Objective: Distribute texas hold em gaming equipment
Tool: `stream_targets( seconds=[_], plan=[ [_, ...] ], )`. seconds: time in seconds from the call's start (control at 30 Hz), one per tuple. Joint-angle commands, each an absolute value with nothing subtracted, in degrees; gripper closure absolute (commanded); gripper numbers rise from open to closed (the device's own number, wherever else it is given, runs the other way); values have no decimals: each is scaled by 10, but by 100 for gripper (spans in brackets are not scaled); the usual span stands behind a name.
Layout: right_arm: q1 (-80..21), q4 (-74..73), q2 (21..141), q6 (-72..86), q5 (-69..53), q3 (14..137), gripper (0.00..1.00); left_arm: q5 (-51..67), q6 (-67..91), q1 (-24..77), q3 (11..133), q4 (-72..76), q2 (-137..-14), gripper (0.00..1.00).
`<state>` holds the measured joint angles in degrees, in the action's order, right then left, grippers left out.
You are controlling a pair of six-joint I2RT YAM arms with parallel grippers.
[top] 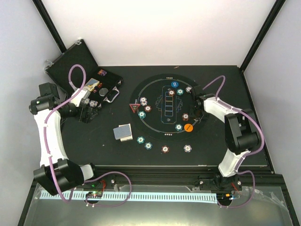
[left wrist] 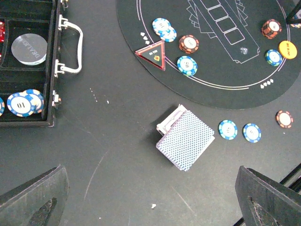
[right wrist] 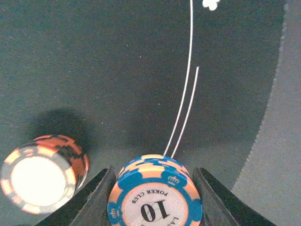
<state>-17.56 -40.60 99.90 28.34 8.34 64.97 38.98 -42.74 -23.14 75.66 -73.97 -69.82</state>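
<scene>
My right gripper (right wrist: 154,188) is shut on a short stack of blue "10" poker chips (right wrist: 155,193), held low over the round black mat (right wrist: 141,70). A brown-red chip stack (right wrist: 42,174) stands just left of it. In the top view this gripper (top: 193,114) is at the mat's right side, above the orange disc (top: 188,127). My left gripper (left wrist: 150,197) hangs open and empty over bare table. A little ahead of it lies the deck of grey-blue-backed playing cards (left wrist: 186,139). The red triangle marker (left wrist: 153,54) sits on the mat's left edge.
The open black case (top: 75,66) lies at the back left, with blue chips (left wrist: 23,102) and a clear disc (left wrist: 29,48) in its slots. Several chips dot the mat, and several more (top: 165,149) sit on the table in front of it.
</scene>
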Motion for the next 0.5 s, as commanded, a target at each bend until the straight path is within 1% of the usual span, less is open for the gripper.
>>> stream_targets(
  seconds=[0.0, 0.13, 0.17, 0.27, 0.4, 0.47],
  plan=[
    [-172, -372, 1029, 271, 70, 670, 63, 383, -454, -225, 757, -745, -696, 1],
    [-171, -367, 1046, 270, 70, 670, 61, 386, -472, -219, 755, -751, -693, 1],
    [-171, -366, 1046, 270, 71, 668, 59, 385, -480, -217, 755, -753, -693, 1],
    [-171, -370, 1044, 269, 81, 665, 44, 384, -509, -214, 752, -758, -698, 1],
    [-171, -380, 1025, 271, 93, 665, 35, 387, -565, -194, 747, -780, -709, 1],
    [-171, -386, 1004, 273, 90, 667, 32, 391, -600, -180, 735, -791, -711, 1]
  ],
)
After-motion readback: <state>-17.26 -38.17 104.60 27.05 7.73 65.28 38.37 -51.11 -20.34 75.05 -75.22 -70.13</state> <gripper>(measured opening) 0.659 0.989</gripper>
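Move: The right hand holds a stack of 10 chips over its drop spot on the mat, straight below by about 3 cm. The red chip stack stands some 6 cm left of that spot, level with it; the orange button lies about 5 cm left and 6 cm back, the blue chips 10 cm left and 6 cm back. From the open left hand, the card deck is roughly 16 cm right, about level fore and aft, and 24 cm below. The right hand sets the held 10 chips down on the mat, sinking nearly 3 cm almost straight, then lets go as its fingers spread from under half to about two-thirds open, the left one coming close beside the red chip stack. The left hand, still wide open, eases about 1.5 cm right and slightly down towards the card deck, turning some 10 degrees clockwise. ##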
